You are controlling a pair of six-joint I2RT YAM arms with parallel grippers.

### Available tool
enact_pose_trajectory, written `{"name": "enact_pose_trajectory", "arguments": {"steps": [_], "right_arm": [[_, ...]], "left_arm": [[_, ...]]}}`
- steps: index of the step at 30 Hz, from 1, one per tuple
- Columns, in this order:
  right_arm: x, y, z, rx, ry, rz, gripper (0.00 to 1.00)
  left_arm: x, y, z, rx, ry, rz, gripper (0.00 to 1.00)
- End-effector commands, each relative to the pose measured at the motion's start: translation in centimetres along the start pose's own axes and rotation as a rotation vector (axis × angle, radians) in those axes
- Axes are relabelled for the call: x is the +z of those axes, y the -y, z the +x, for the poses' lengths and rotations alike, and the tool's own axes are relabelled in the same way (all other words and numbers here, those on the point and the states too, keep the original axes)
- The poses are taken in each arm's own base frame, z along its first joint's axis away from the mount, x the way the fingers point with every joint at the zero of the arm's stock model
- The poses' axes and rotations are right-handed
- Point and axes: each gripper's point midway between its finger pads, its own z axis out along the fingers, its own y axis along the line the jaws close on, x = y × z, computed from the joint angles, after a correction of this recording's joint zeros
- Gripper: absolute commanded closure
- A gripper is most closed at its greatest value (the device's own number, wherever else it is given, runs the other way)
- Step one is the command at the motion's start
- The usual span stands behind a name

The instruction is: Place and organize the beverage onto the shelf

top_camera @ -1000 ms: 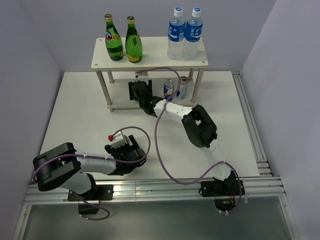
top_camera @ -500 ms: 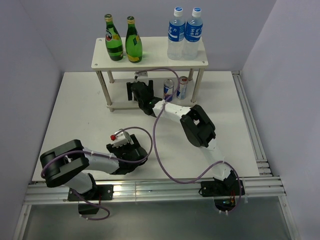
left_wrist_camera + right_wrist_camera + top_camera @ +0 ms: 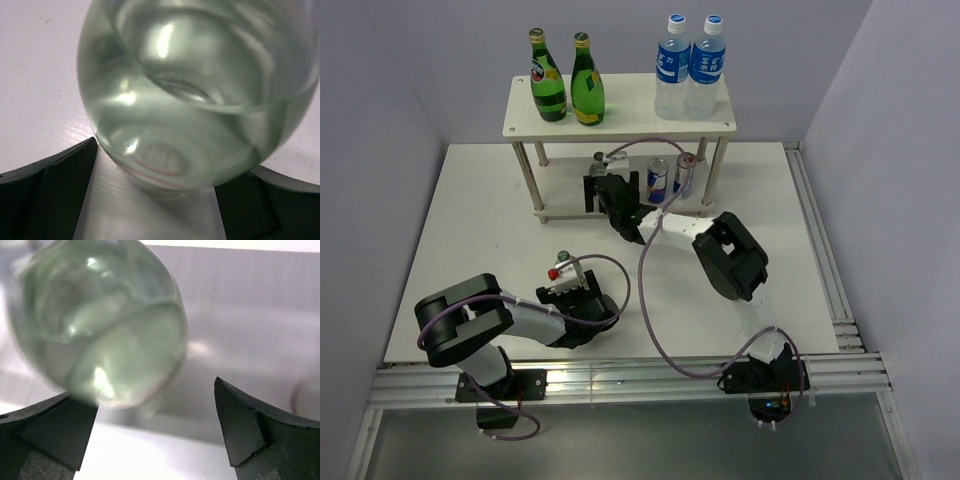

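The shelf (image 3: 623,106) stands at the back. Two dark-green glass bottles (image 3: 566,88) stand on its top board at the left. Two slim cans (image 3: 669,177) stand on the lower board at the right. My left gripper (image 3: 570,287) is on the near table, shut on a squat clear bottle (image 3: 563,268) with a green cap. That bottle (image 3: 195,90) fills the left wrist view, its base between my fingers (image 3: 50,190). My right gripper (image 3: 612,182) is open at the lower board. The second squat bottle (image 3: 100,325) stands blurred by its left finger (image 3: 55,430), its cap (image 3: 598,157) under the top board.
Two tall water bottles with blue caps (image 3: 689,70) stand on the top board at the right. The shelf's white legs (image 3: 528,180) flank the lower board. A purple cable (image 3: 645,300) loops over the table. Rails run along the near and right edges.
My left gripper has moved right and forward with its bottle, whose cap now points more upward. My right gripper has shifted right, leaving its bottle at the left finger.
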Motion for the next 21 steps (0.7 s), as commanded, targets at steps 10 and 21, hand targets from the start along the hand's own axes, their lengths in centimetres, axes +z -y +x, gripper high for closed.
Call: {"name": "enact_pose_trajectory", "arguments": {"steps": [10,21], "right_arm": [[-9.7,-1.0,-3.7,0.072,0.112,-0.099,0.0],[-20.2,0.7,1.7,0.11,0.037,-0.143,0.0]], "left_arm": [[0.2,0.9,-1.6,0.003,0.044,-0.02,0.01],[0.4,1.5,-2.7,0.017,0.093,-0.03,0.01]]}}
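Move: The glass bottle just set on the lower shelf stands about 4 cm ahead of the open right hand and 2 cm to its left; the near can is some 11 cm right and 4 cm ahead, the far can about 17 cm right and 6 cm ahead. From the open left hand, the table bottle is roughly 4 cm ahead, 1 cm right, its middle some 5 cm higher. The open right hand backs about 17 cm away from the shelf bottle, rising 5; the left lifts about 1. ##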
